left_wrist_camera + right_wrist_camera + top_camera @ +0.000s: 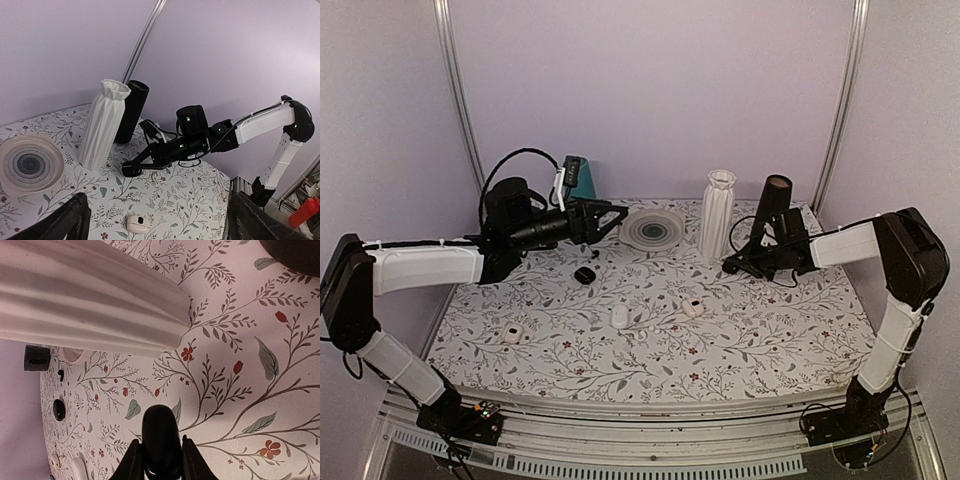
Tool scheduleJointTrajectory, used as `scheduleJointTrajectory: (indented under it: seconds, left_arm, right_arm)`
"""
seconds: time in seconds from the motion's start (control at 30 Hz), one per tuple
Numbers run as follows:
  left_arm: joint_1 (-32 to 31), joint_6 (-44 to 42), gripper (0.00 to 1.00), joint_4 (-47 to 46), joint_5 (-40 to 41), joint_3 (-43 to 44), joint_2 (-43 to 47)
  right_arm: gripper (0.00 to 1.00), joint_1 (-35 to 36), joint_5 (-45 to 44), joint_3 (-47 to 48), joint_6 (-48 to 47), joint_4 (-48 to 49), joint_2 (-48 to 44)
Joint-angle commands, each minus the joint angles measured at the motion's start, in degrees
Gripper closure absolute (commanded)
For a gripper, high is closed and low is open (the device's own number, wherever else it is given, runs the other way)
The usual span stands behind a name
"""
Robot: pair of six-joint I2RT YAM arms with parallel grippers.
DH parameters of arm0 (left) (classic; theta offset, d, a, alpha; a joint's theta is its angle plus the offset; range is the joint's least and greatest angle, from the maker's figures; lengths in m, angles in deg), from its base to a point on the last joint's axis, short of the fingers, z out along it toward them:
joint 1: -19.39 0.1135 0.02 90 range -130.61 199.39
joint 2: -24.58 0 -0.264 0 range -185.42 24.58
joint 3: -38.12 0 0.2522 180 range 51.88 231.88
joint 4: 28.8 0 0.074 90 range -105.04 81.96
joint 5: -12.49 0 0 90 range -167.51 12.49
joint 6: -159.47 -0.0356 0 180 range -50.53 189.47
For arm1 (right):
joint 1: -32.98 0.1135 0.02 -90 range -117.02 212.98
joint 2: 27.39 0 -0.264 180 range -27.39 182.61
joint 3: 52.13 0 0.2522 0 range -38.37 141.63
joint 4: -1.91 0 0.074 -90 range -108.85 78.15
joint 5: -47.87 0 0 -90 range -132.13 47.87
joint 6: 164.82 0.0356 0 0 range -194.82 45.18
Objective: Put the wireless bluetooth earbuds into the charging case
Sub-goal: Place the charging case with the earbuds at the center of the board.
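My right gripper (730,266) (160,441) is shut on a glossy black pebble-like charging case (160,432), held low over the flowered table beside the white vase; the left wrist view shows that black case (131,170) too. A tiny white earbud (156,176) lies on the table right by it. An open black case (585,274) sits mid-left. White cases lie at centre right (693,308) (137,223), at centre (619,316) and at front left (512,333). My left gripper (616,216) (158,197) hangs wide open and empty above the back left of the table.
A white ribbed vase (717,213) and a black cylinder (772,205) stand at the back right, close to the right gripper. A ridged round dish (652,229) lies back centre. A teal object (578,173) stands at the back wall.
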Motion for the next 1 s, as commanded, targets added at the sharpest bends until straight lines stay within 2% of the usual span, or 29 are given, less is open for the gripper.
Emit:
scheduleJointTrajectory:
  seconds: [0.0,0.17,0.53,0.87,0.97]
  left_arm:
    - [0.67,-0.08,0.04,1.55,-1.09,1.52,-0.61]
    - [0.59,0.1,0.04,2.13,-2.3,2.38,-1.55]
    - [0.58,0.1,0.04,4.16,-3.59,4.62,-3.77]
    - [0.45,1.08,0.04,3.15,-4.23,5.67,-5.49]
    - [0.45,1.14,0.04,2.93,-4.25,5.63,-5.65]
  right_arm:
    - [0.96,-0.77,2.32,2.44,-1.08,-0.05,2.67]
    - [0.88,-0.84,2.46,3.45,-2.02,-1.16,4.47]
    - [0.55,-0.86,-1.11,4.89,-5.44,-6.6,3.41]
    - [0.4,-0.79,-5.82,1.57,-8.15,-9.72,-3.02]
    - [0.38,-0.3,-5.94,-0.2,-8.41,-9.74,-5.47]
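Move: The right hand holds the closed charging case a little above the board; the spot it is taken to lies some 4 cm below, about 1 cm ahead and 1 cm left. From this hand, the white vase stands about 8 cm ahead and 5 cm left, the black vase some 13 cm ahead and 8 cm right, and the white case lies around 11 cm back and 9 cm left. From the left hand, that spot is some 10 cm ahead, 21 cm right and 27 cm down. The right hand, fingers slanting down, eases the charging case about 2 cm straight down onto the board on the near side of the white vase, then opens its fingers from a narrow grip to past half and lets go of it while sinking slightly farther. It then backs off to the right by about 2 cm and rises roughly as much, rolling its right side up a little, while the empty, open left hand drifts some 2 cm right and down. ##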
